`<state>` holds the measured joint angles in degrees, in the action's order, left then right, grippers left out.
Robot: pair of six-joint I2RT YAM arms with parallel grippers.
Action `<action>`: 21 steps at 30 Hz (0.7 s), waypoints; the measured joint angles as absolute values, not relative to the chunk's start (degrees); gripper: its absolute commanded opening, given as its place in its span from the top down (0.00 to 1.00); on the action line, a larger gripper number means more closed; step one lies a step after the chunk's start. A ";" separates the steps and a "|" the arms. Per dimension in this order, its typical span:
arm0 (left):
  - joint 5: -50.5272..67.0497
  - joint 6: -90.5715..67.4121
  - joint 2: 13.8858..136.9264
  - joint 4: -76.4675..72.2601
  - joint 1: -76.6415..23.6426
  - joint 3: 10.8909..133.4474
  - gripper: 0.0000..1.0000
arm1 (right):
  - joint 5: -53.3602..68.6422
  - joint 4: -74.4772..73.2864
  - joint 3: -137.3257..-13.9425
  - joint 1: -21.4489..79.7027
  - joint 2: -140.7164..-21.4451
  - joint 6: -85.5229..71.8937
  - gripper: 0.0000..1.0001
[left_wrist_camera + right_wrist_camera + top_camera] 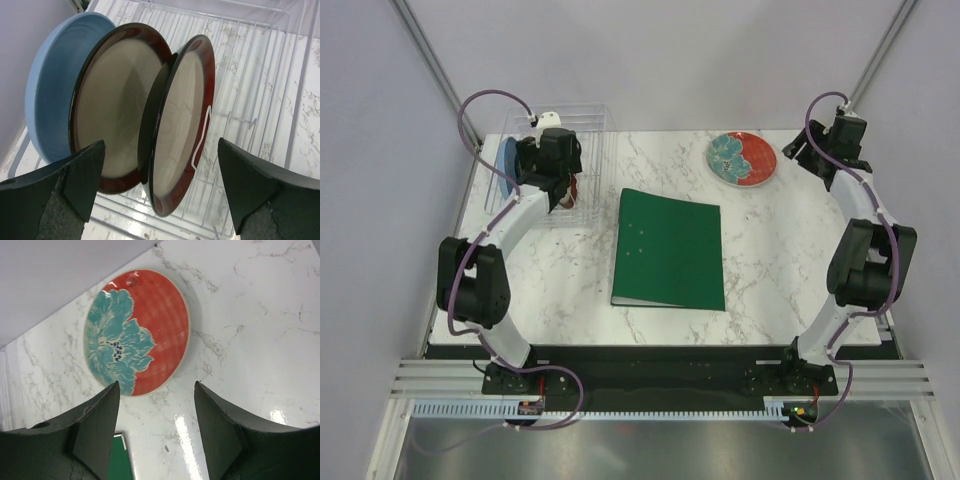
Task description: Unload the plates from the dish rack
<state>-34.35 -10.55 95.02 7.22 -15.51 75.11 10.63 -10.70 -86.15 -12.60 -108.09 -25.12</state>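
Note:
The clear dish rack (588, 122) stands at the table's back left. In it, on edge, are a light blue plate (50, 100) and two brown-rimmed plates with cream centres (112, 110) (182, 125). My left gripper (159, 150) is open over the rack, and the lower edge of the nearer brown-rimmed plate lies between its fingers without touching them. A red plate with a teal flower (137, 330) lies flat on the marble at the back right (743, 158). My right gripper (156, 387) is open just short of that plate, with nothing in it.
A green binder (668, 248) lies flat in the middle of the marble table (770, 260); its corner shows by the right gripper's finger (116, 460). Grey walls close in the back and both sides. The rack's wire floor (260, 75) extends to the right of the plates.

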 measured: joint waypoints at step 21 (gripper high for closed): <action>-36.12 -9.15 106.69 7.73 -12.29 83.96 0.97 | 13.26 -10.28 -72.71 -9.39 -86.21 -23.68 0.33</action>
<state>-36.12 -9.15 106.69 7.73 -12.29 83.96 13.26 -10.28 -72.71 -9.39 -86.21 -23.68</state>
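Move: The right-hand brown plate stands on edge in the rack, its middle about 9 cm ahead of the left hand, 2 cm to its left and 7 cm below, already between the lines of the open fingers. The other brown plate is some 10 cm ahead and 7 cm left of this hand, the blue plate roughly 9 cm ahead and 12 cm left, both about as low. From the right hand the right-hand brown plate lies about 65 cm left, 4 cm ahead and 3 cm lower. The left hand's wide-open fingers come in around the near upper rim of the right-hand brown plate and close to pinch it, one finger on each side; the hand gets there by some 4 cm forward first, then down about 3 cm and a little left. Meanwhile the empty right hand, fingers staying open, withdraws up, back and somewhat left, away from the red plate, about 12 cm in all, tipping up slightly. ##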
